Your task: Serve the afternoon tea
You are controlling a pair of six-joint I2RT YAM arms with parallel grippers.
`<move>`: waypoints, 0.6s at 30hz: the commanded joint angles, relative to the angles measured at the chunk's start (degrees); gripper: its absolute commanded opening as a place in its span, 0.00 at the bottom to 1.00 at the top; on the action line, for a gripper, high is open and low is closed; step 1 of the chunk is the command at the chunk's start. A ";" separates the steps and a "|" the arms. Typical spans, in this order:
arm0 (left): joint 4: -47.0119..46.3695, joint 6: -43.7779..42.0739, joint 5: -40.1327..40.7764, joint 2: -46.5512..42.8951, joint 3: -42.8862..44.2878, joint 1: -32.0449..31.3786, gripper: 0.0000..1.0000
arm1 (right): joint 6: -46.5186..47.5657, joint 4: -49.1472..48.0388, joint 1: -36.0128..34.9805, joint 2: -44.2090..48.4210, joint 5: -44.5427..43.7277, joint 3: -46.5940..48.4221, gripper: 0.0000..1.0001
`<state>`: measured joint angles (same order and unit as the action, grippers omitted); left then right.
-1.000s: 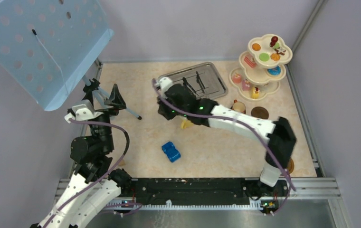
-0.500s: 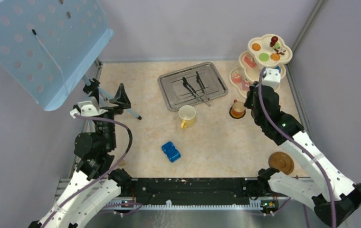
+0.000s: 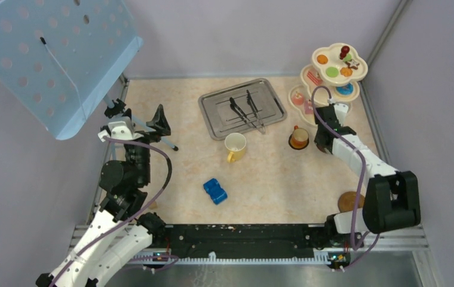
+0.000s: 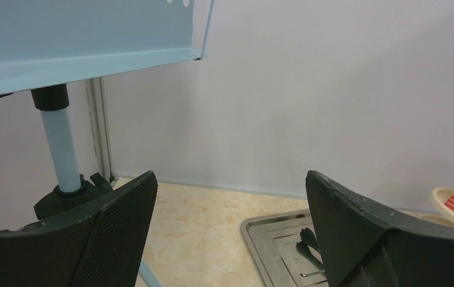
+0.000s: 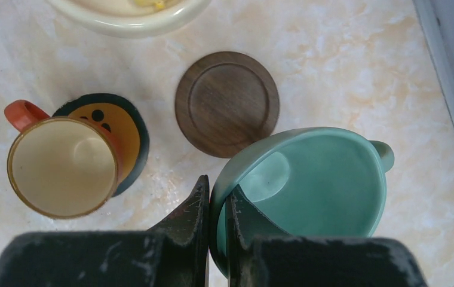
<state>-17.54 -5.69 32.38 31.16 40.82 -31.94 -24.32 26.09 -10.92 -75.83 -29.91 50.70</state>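
Note:
My right gripper (image 5: 217, 203) is shut on the rim of the teal cup (image 5: 308, 185), one finger inside and one outside. The cup overlaps the near edge of a bare round brown coaster (image 5: 227, 103). To its left the small brown cup (image 5: 63, 164) stands on a dark coaster (image 5: 130, 128). From above, the right gripper (image 3: 325, 134) sits just right of the brown cup (image 3: 299, 137) and hides the teal cup. The yellow-and-cream mug (image 3: 235, 145) stands mid-table. The cream tiered stand (image 3: 308, 76) holds the toy cakes. My left gripper (image 4: 230, 233) is open and empty, at the far left (image 3: 147, 122).
A steel tray (image 3: 211, 101) with two black tongs (image 3: 247, 110) lies at the back centre. A blue toy car (image 3: 215, 191) sits near the front. Another brown coaster (image 3: 349, 201) lies by the right arm's base. A blue music stand (image 3: 51, 54) overhangs the left side.
The right arm swung from above the yellow mug across to the right and now sits by the tiered stand, over the bare coaster. The left gripper drifted slightly right.

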 commanded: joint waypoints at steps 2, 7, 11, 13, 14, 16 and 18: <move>-1.00 0.33 -0.72 0.54 0.88 0.23 0.99 | 3.73 -6.10 0.82 -8.08 1.89 7.62 0.00; -1.05 0.47 -1.00 0.72 0.88 0.28 0.99 | 4.92 -7.15 1.12 -12.98 0.06 9.88 0.00; -1.07 0.43 -1.09 0.74 0.86 0.26 0.99 | 5.45 -7.53 1.73 -16.81 0.86 11.50 0.00; -1.06 0.40 -1.04 0.75 0.77 0.27 0.99 | 5.81 -7.75 1.74 -18.10 0.30 12.21 0.00; -1.11 0.41 -1.01 0.82 0.76 0.29 0.99 | 6.04 -8.19 1.87 -18.46 0.33 12.28 0.00; -1.11 0.43 -1.10 0.91 0.84 0.22 0.99 | 6.19 -8.66 2.24 -19.67 0.41 12.81 0.00; -1.10 0.50 -1.26 0.93 0.82 0.22 0.99 | 6.19 -7.71 2.62 -21.09 0.48 14.16 0.00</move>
<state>-17.47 -5.69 32.12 31.42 40.82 -31.94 -19.29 20.32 -9.52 -95.37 -28.12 60.25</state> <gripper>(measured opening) 0.987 0.055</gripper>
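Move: The wooden coaster for the held mint cup lies about 8 cm ahead of the right hand, 3 cm to its right and 9 cm below. Level with the coaster, the red-handled mug stands roughly 9 cm to the hand's left and 6 cm below; the tea stand's lowest tier is about 21 cm ahead, 2 cm right and 8 cm below. From the left hand, the coaster is some 15 cm ahead, 62 cm right and 38 cm down. Carry the mint cup onward with the right gripper, its fingers staying shut on the cup's left rim. Go forward about 6 cm, easing off near the end, and sink some 4.5 cm on the way to bring the cup over the wooden coaster, to the right of the mug. Let the hand tip only about five degrees further down. ##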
